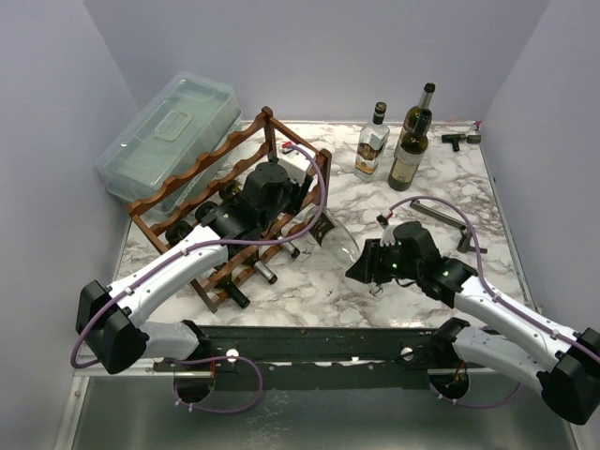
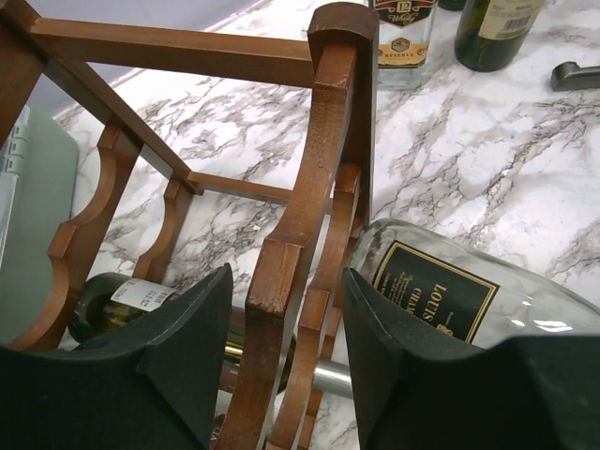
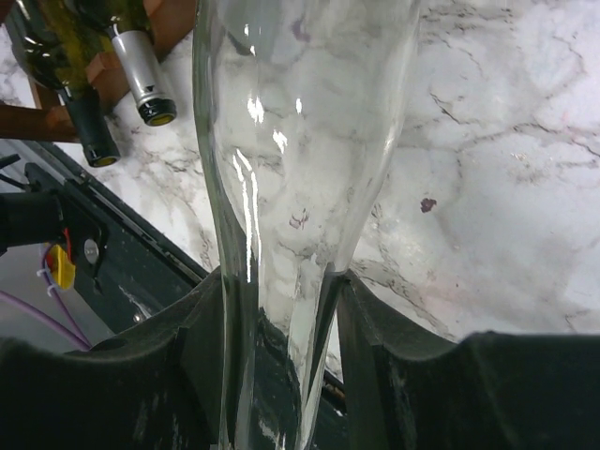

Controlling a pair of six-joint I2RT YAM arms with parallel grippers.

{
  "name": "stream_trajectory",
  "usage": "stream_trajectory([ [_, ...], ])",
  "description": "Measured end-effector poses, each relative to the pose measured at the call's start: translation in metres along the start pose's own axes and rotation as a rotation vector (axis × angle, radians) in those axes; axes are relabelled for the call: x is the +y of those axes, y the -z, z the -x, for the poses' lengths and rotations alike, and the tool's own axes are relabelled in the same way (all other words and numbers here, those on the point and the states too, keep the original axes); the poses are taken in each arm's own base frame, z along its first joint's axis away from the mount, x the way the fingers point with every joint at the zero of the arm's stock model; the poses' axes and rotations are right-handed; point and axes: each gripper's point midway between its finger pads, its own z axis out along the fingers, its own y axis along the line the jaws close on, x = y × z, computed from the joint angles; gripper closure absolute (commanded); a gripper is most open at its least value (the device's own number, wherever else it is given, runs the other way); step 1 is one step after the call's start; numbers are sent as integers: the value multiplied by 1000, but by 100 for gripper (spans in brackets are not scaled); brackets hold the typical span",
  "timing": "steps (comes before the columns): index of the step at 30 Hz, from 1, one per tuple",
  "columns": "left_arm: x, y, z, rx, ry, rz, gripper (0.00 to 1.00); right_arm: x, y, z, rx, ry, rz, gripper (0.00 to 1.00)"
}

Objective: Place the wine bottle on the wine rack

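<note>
The wine bottle is clear glass with a black label. It lies tilted beside the wine rack, its base near the rack's right end. My right gripper is shut on its neck; in the right wrist view the glass neck runs up between my fingers. My left gripper is over the rack's near right corner. In the left wrist view it straddles a scalloped wooden rail, with a small gap still showing. The labelled bottle lies just right of that rail.
Dark bottles lie in the rack's lower tier, necks pointing at me. A clear lidded box stands behind the rack. Three upright bottles stand at the back. Black metal tools lie on the right of the marble table.
</note>
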Motion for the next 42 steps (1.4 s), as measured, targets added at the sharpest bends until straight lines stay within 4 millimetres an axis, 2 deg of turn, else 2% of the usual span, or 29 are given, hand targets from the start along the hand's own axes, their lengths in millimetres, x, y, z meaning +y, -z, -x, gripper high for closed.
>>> stream_trajectory([
  [2,-1,-2,-2,6,-1,-4,58,3,-2,3,-7,9,19,99],
  [9,-2,-9,-10,32,-21,-6,72,8,-18,5,-5,41,62,100],
  [22,-1,-9,-10,33,-49,-16,96,-2,-39,8,-67,112,80,99],
  [31,-2,-9,-10,33,-54,-20,100,-4,-54,16,-115,170,97,99],
  [35,-2,-9,-10,33,-56,-23,100,-9,-73,19,-127,178,96,99],
  [42,-2,-9,-10,33,-55,-27,100,-10,-106,41,-164,231,88,99],
])
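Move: The right hand holds the clear bottle by its neck. The rack's free right-end slot lies about 14 cm ahead of this hand, 13 cm left and 3 cm lower; the nearest racked bottle is some 9 cm ahead and 22 cm left, and the labelled spirits bottle 26 cm straight ahead. The left hand's open fingers straddle the rack's top rail, roughly 1 cm ahead, straight in line and 2 cm below. Left hand pinches the rail, right feeds its bottle about 11 cm forward, left and down into the rack. ##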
